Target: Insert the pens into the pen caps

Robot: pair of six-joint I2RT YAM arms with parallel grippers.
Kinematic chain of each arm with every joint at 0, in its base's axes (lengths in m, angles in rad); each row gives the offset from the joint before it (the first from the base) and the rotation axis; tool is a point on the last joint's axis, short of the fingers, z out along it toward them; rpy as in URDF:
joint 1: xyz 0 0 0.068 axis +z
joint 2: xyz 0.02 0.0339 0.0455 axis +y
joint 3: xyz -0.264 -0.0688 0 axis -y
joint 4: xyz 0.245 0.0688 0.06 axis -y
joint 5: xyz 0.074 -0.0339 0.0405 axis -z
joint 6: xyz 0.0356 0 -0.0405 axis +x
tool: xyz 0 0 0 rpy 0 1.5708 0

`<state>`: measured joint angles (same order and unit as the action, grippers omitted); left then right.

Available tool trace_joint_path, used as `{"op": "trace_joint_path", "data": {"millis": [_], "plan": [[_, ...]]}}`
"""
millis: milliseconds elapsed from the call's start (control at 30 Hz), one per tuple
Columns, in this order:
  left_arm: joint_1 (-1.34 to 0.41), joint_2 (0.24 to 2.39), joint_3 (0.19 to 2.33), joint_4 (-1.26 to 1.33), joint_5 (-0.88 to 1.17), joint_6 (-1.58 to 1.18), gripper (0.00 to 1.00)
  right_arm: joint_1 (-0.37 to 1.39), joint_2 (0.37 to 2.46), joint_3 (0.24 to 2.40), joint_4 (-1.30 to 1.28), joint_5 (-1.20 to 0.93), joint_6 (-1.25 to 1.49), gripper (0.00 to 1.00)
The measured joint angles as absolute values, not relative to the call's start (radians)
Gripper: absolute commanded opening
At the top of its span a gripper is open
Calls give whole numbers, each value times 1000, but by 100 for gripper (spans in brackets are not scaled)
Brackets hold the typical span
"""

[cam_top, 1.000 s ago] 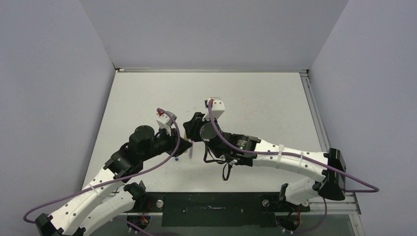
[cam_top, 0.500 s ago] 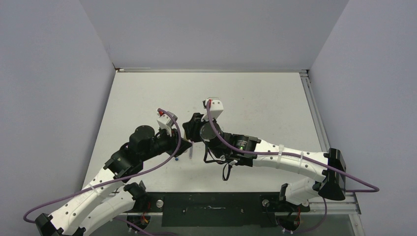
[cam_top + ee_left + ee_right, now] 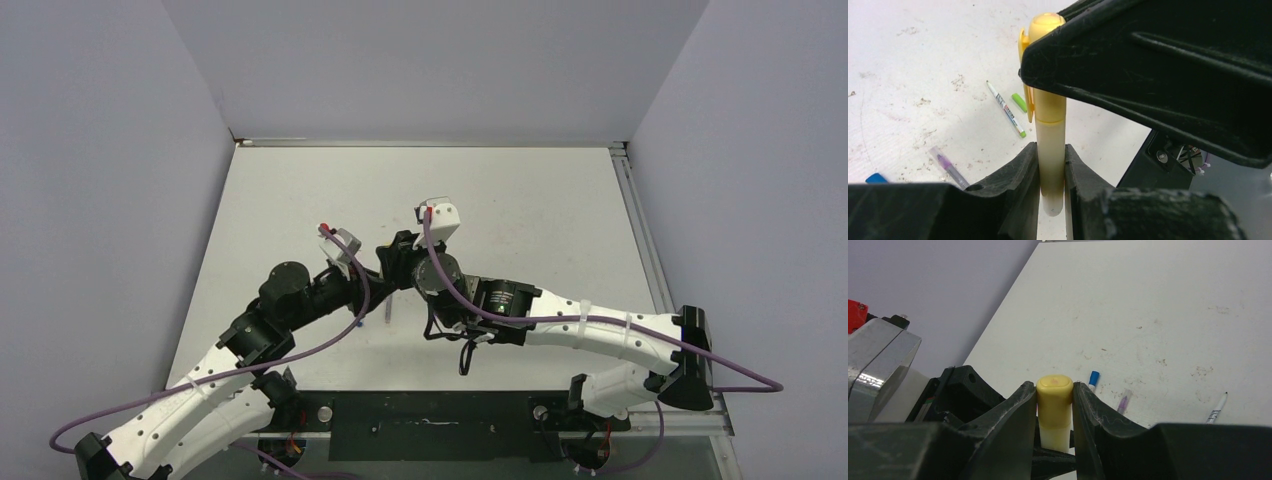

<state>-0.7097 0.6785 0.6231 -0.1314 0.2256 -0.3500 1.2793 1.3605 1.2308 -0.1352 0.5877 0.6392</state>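
The yellow marker (image 3: 1050, 150) stands upright between my two grippers, above the table. My left gripper (image 3: 1050, 167) is shut on its pale lower barrel. The yellow pen cap (image 3: 1054, 392) sits on the marker's top end, and my right gripper (image 3: 1054, 397) is shut on it. In the top view the left gripper (image 3: 368, 283) and right gripper (image 3: 392, 262) meet tip to tip. On the table lie a thin white pen with a green tip (image 3: 1007, 109), a green cap (image 3: 1019, 102) beside it, a purple pen (image 3: 948, 167) and a blue piece (image 3: 875, 177).
The right wrist view shows the blue-ended piece (image 3: 1093, 378), the purple pen (image 3: 1123, 401) and the thin white pen (image 3: 1217, 407) on the scuffed white table (image 3: 520, 200). Grey walls close in the left, back and right. A black rail (image 3: 430, 425) runs along the near edge.
Both arms have shifted slightly. The right arm's elbow has swung out to the right and the joined grippers sit a touch farther back. Both grips are unchanged.
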Motion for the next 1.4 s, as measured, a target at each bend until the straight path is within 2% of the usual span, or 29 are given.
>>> {"op": "trace_joint_path", "data": {"millis": [233, 467, 567, 1000, 1400], "plan": [[-712, 675, 599, -36, 255, -324, 0, 1304, 1334, 1231, -120, 622, 578, 29], [-709, 675, 580, 65, 243, -309, 0, 1345, 1322, 1231, -125, 621, 557, 47], [-703, 672, 577, 95, 229, -304, 0, 1373, 1311, 1233, -129, 622, 556, 50], [-702, 646, 577, 176, 233, -304, 0, 1416, 1184, 1233, -274, 587, 545, 55], [-702, 609, 577, 142, 418, -305, 0, 1415, 1069, 1280, -452, 506, 437, 58]]}}
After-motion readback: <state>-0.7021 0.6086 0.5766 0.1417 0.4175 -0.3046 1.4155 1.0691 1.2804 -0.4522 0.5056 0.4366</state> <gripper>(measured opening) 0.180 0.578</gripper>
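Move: The yellow pen, already joined to its cap, stands upright in both grips: its middle is about 3 cm above the left hand, which holds the lower body, and about 3 cm below the right hand, on the cap. On the table some 23 cm below the left hand lie the purple pen, about 11 cm ahead and 2 cm left of that hand, the blue marker, 12 cm ahead and 8 cm left, and the green pen, 15 cm ahead and 12 cm right. The yellow pen's cap is let go by the right fingers, which open after both hands rise together a little; the right hand then draws away back, to the right and up, roughly 11 cm in all, turning some 15 degrees counter-clockwise. The left hand keeps its pinch on the body, lifts about 6 cm with its fingers tipping upward, and late on eases back slightly. ##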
